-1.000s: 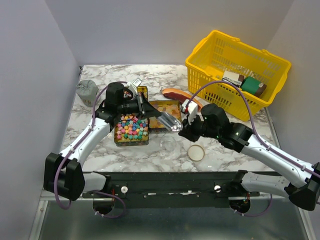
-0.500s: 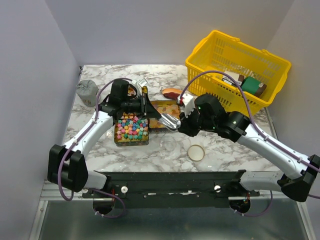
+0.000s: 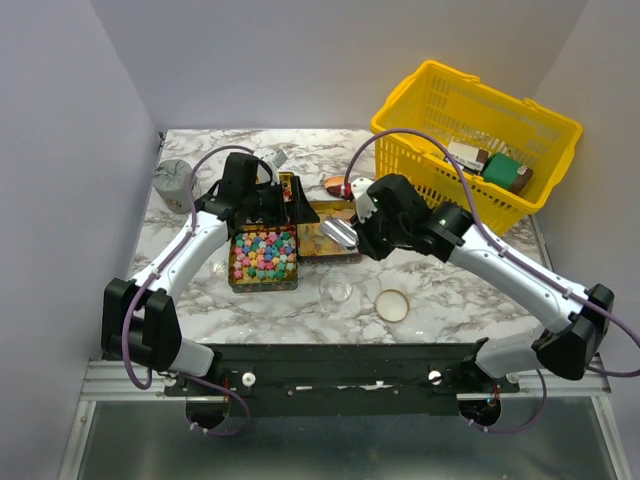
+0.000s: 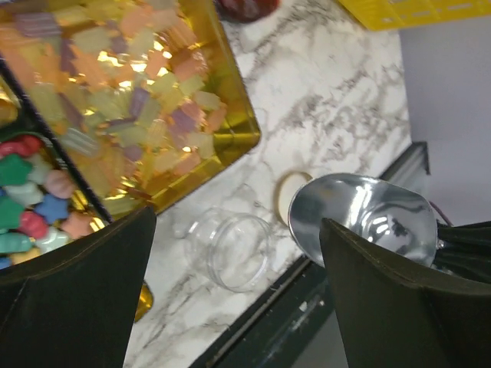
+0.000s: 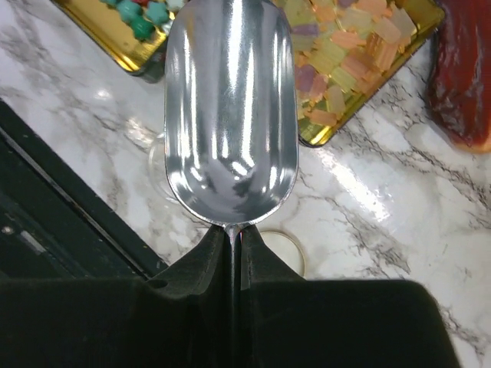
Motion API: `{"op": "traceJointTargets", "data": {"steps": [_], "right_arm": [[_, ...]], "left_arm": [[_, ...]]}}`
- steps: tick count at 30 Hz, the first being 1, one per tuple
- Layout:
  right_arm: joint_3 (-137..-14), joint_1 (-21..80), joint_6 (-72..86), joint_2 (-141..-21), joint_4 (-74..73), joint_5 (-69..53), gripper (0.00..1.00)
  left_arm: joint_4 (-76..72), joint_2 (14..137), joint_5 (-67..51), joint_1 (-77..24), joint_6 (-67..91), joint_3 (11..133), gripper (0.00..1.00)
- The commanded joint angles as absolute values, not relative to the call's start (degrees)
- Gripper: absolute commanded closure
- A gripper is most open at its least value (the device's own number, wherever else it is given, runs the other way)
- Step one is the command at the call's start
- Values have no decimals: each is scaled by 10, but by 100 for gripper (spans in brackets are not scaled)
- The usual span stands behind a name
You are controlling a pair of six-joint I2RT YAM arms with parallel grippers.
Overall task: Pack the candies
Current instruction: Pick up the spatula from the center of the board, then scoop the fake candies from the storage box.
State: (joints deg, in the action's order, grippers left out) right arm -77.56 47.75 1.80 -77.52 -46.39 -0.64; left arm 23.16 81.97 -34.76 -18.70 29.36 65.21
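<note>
Pastel star candies [image 3: 263, 254] fill a gold tin, and beside it translucent yellow-orange candies [image 3: 322, 232] fill another gold tin [image 4: 244, 115]. Over that second tin my right gripper [image 3: 362, 226] is shut on the handle of a metal scoop [image 5: 230, 115], which is empty. The left gripper [image 3: 291, 208] hangs wide open above the seam between the tins, holding nothing. In the left wrist view the yellow-orange candies [image 4: 130, 92] and star candies [image 4: 31, 195] lie above my open fingers [image 4: 84, 291]. A clear empty jar [image 3: 337, 288] stands in front of the tins.
The jar's lid [image 3: 392, 305] lies on the marble to the jar's right. A reddish slab [image 5: 464, 84] sits behind the tins. The yellow basket [image 3: 420, 135] with packets stands at the back right. A grey lump [image 3: 173, 180] is at the back left.
The left gripper's jaws, shut a second ago, now stand wide apart. The right arm has moved the scoop only slightly over the yellow-orange tin.
</note>
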Motion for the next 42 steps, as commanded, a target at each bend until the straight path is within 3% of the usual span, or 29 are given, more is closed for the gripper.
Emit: {"op": "traceJointTargets", "data": {"steps": [1,6,12,27,42], "right_arm": [[-815,443,-22,-844,-507,33,99],[-901,404,-79,-931,-554,24,99],[-1030,362,-113,-1042,-629,-85,99],[-1058,362,-142,-1128,-678,-53,99],[-1090,374,-154,-1185,-685,-62,99]], "left_arm": [[228,830,-205,-178,260,671,1],[236,874,-148,-178,235,683,1],[265,944,-99,-178,233,719,5],[265,1023,-45,-178,185,784,14],[247,1090,-89,-178,191,818,30]]}}
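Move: My right hand already holds the spatula by its handle; the tin of jelly candies lies about 15 cm ahead, 5 cm left and 20 cm below. From that hand the glass jar is some 2 cm ahead and 4 cm left, the red meat piece 22 cm ahead and 4 cm right. My empty, open left hand has the lollipop tin about 15 cm ahead and 11 cm left, the jelly tin 9 cm ahead and 5 cm right, the star-candy tin 3 cm ahead and 11 cm left, all some 18 cm below. With my right hand I keep the spatula pinched and carry it about 10 cm forward while sinking, then mostly down over the near right part of the jelly tin, tipping the fingers some 30 degrees steeper. Meanwhile my left hand leaves the spatula's bowl, going forward, down and somewhat left towards the corner where the tins meet, its fingers turning downward and narrowing but staying open. ##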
